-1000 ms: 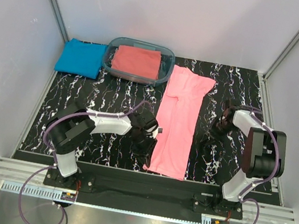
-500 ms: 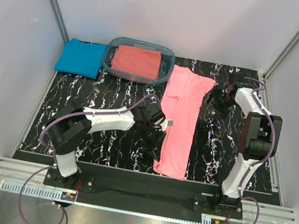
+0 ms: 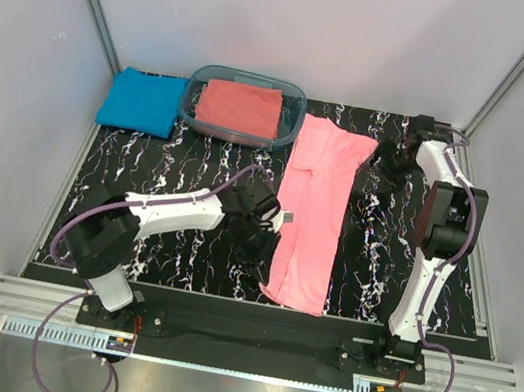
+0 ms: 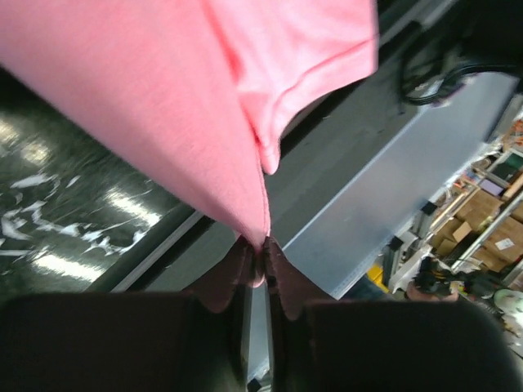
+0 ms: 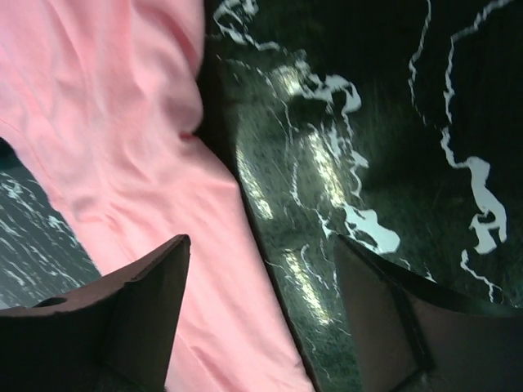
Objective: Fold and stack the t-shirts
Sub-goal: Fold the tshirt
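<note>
A light pink t-shirt point(image 3: 312, 210) lies lengthwise in the middle of the black marbled table point(image 3: 185, 172). My left gripper point(image 3: 264, 247) is shut on its near left edge. In the left wrist view the pink cloth point(image 4: 172, 106) rises taut from the pinched fingertips point(image 4: 280, 269). My right gripper point(image 3: 387, 163) hovers open by the shirt's far right corner; its wrist view shows the pink cloth point(image 5: 114, 139) under one finger point(image 5: 143, 298) and bare table under the other. A folded blue t-shirt point(image 3: 143, 101) lies at the far left. A coral-red t-shirt point(image 3: 240, 107) sits folded in the tub.
The clear bluish plastic tub point(image 3: 192, 109) stands at the back, between the blue t-shirt and the pink one. White walls and metal posts close the table in on three sides. A metal rail point(image 3: 237, 339) runs along the near edge.
My left gripper has shut on the pink shirt's near left edge and lifted it slightly. My right gripper has swung to the far right corner and opened.
</note>
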You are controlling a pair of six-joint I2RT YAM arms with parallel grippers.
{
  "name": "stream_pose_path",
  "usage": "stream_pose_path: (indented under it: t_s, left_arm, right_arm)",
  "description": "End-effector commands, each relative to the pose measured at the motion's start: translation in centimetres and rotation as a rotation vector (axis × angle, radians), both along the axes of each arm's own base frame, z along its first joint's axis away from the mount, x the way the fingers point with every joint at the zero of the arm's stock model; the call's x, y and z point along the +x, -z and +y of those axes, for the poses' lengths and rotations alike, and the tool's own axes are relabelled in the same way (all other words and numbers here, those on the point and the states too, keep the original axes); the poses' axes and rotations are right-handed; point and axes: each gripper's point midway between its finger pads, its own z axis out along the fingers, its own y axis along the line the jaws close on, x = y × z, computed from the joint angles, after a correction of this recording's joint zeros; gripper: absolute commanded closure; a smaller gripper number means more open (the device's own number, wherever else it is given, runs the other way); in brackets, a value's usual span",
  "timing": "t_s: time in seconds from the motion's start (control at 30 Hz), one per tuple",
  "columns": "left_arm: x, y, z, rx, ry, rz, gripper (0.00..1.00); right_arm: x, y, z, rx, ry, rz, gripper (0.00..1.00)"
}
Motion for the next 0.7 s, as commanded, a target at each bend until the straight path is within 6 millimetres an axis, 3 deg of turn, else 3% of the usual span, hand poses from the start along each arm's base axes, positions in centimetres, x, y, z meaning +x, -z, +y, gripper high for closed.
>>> stream_pose_path:
  t_s: [0.0,0.07,0.1,0.23,0.27,0.33,0.37,0.4,0.47,0.5,0.67]
  left_arm:
    - [-1.1,2.0,2.8,0.121,0.002,-0.003,0.82]
    - [-1.5,3.3,3.9,0.170,-0.004,0.003,0.76]
    - [-1.6,3.6,4.2,0.180,-0.004,0.001,0.67]
    - [-1.1,3.8,4.9,0.215,-0.010,-0.041,0.46]
    - [-0.6,3.4,4.8,0.210,-0.014,-0.069,0.45]
    - [-0.1,3.0,4.8,0.207,-0.019,-0.099,0.43]
    - [0.2,2.7,4.6,0.203,-0.025,-0.120,0.43]
    - [0.4,2.4,4.6,0.196,-0.028,-0.131,0.43]
    - [0.5,2.0,4.5,0.190,-0.038,-0.144,0.42]
    - [0.6,1.8,4.4,0.183,-0.045,-0.147,0.42]
    - [0.6,1.5,4.6,0.169,-0.078,-0.165,0.41]
  right_arm:
    - [3.1,-1.0,-0.2,0.041,0.027,-0.063,0.23]
    - [5.6,-1.7,-0.8,0.052,0.059,-0.131,0.25]
    - [6.3,-0.8,-0.9,0.053,0.071,-0.131,0.27]
    - [10.4,-0.7,-1.2,0.074,0.125,-0.241,0.39]
    - [10.9,0.2,-1.3,0.077,0.133,-0.242,0.40]
    - [12.4,0.0,-1.2,0.095,0.143,-0.284,0.40]
    - [12.6,1.3,-1.2,0.100,0.146,-0.271,0.40]
    - [13.4,0.8,-1.1,0.104,0.141,-0.295,0.40]
    - [13.6,2.6,-1.3,0.101,0.154,-0.260,0.40]
    - [14.4,2.1,-1.6,0.097,0.160,-0.277,0.40]
    - [15.0,3.8,-2.1,0.090,0.182,-0.249,0.40]
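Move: The left hand still pinches the pink t-shirt's near-left hem corner; its landing spot lies about 3 cm left, 3 cm back and 9 cm below that hand. The open right hand goes for the shirt's far right corner, about 12 cm ahead, 2 cm left and 4 cm down. From the right hand, the shirt's middle is roughly 14 cm back and 17 cm left, the basket some 15 cm ahead and 38 cm left. Right reaches some 15 cm forward towards the far corner, fingers narrowing; left dips leftward and releases the hem. ##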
